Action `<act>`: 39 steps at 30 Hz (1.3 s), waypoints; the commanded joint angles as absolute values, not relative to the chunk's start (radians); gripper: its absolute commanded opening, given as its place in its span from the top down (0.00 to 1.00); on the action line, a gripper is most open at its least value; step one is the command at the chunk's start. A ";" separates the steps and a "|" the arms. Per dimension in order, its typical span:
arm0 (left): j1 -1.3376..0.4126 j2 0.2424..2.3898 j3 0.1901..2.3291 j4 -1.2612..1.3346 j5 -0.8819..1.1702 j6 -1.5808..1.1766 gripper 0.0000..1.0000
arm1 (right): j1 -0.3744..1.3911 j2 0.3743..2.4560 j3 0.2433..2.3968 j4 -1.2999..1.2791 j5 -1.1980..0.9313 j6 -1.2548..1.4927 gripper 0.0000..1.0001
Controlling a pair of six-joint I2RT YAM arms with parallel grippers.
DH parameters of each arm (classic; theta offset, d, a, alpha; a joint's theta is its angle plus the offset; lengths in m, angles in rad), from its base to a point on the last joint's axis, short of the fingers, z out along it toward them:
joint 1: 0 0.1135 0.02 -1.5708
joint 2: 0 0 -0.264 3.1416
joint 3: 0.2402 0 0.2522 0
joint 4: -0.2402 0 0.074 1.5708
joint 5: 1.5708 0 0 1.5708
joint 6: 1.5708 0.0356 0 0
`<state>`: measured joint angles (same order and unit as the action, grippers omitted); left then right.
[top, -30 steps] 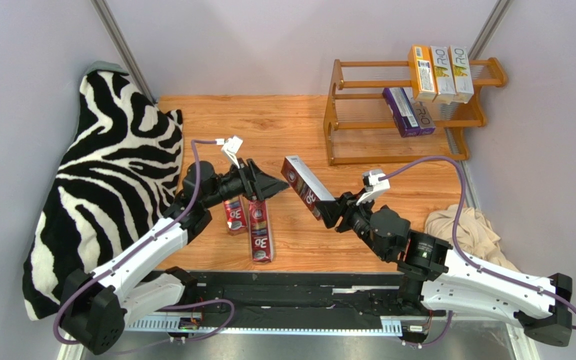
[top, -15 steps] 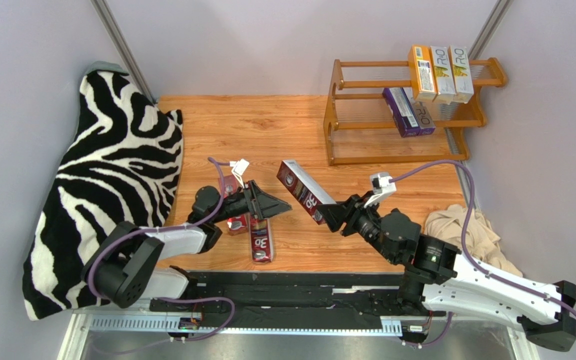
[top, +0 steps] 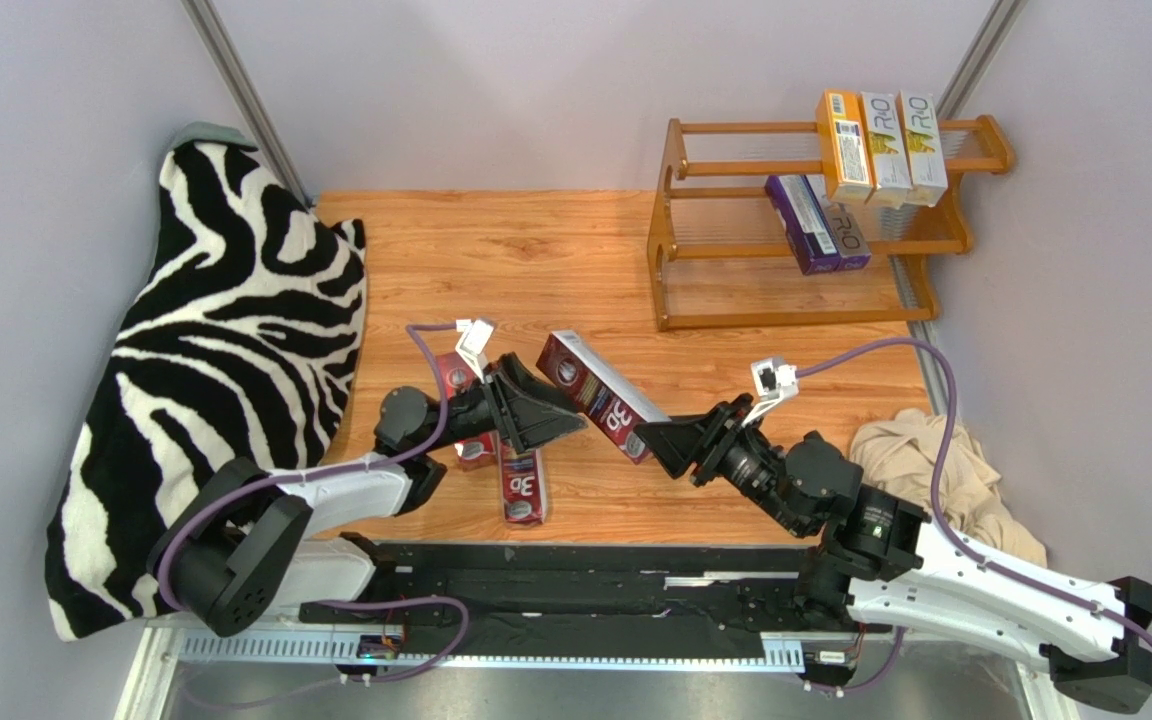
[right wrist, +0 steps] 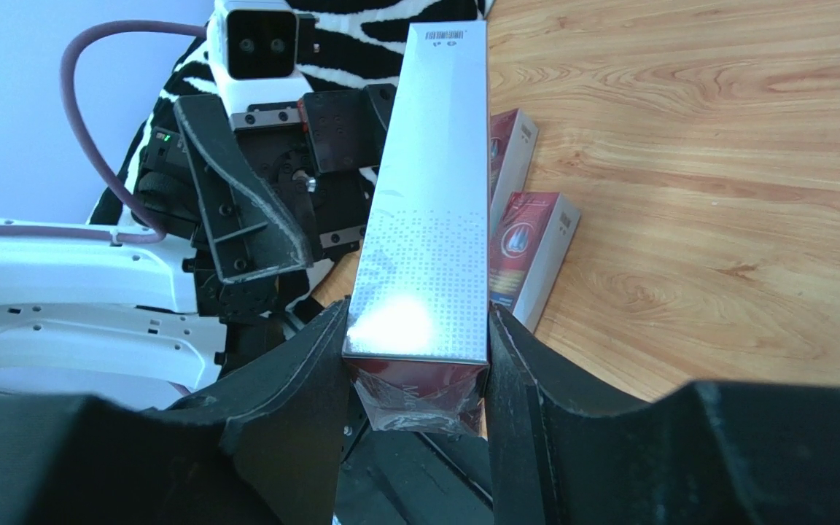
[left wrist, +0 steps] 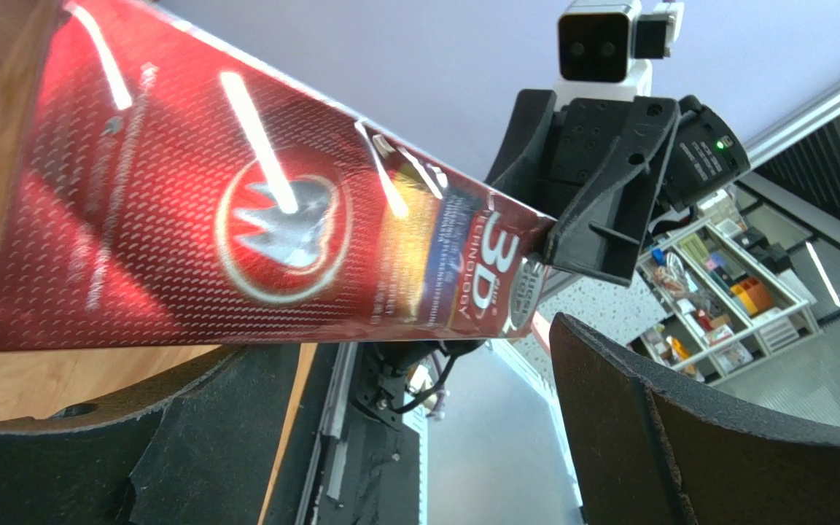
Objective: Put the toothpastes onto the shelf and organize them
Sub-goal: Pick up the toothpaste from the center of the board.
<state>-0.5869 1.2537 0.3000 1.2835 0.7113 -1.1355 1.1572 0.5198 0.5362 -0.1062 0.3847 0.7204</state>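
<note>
My right gripper (top: 660, 438) (right wrist: 419, 372) is shut on the lower end of a red toothpaste carton (top: 594, 393) (right wrist: 424, 219) (left wrist: 260, 208), held slanted above the table. My left gripper (top: 545, 413) (left wrist: 435, 427) stands open just left of the carton's upper end, with nothing in its grip. Two more red cartons (top: 522, 483) (right wrist: 534, 252) lie on the table under the left arm. The wooden shelf (top: 717, 318) stands at the far right. Three cartons (top: 883, 143) are on its top tier and two purple ones (top: 815, 222) on the middle tier.
A zebra-print cloth (top: 222, 345) covers the left side of the table. A beige cloth (top: 928, 458) lies at the right edge beside the right arm. A black rail (top: 582, 578) runs along the near edge. Grey walls close in the table.
My left gripper has opened wider and drawn back toward the near edge. The right arm has carried the red carton a little left and toward the near edge.
</note>
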 commanded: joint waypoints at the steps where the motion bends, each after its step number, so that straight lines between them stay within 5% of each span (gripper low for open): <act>1: -0.597 1.302 0.350 1.528 0.698 -1.124 0.08 | 1.157 0.491 0.516 0.123 0.296 0.744 1.00; 11: -0.615 1.355 0.379 1.528 0.660 -1.143 0.08 | 1.157 0.485 0.525 0.130 0.258 0.735 1.00; 20: -0.615 1.138 0.262 1.528 0.489 -1.097 0.10 | 1.157 0.411 0.408 0.179 0.253 0.819 1.00; 27: -0.617 1.095 0.262 1.528 0.471 -1.169 0.34 | 1.157 0.419 0.365 0.227 0.232 0.861 1.00; 39: -0.618 1.106 0.314 1.528 0.497 -1.200 0.33 | 1.158 0.483 0.313 0.339 0.201 0.908 0.98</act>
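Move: The red toothpaste's middle is about 3 cm ahead and 3 cm right of the open left hand, roughly level with it; the right hand already grips one end, with that middle about 5 cm ahead and 7 cm left of it. On the board some 20 cm below the left hand, one red box lies about 4 cm back and 7 cm left, another about 5 cm ahead and 14 cm left. Left hand rises, partly closing around the toothpaste's free end; right, rolling 15 degrees, shifts it 3 cm back-left. ##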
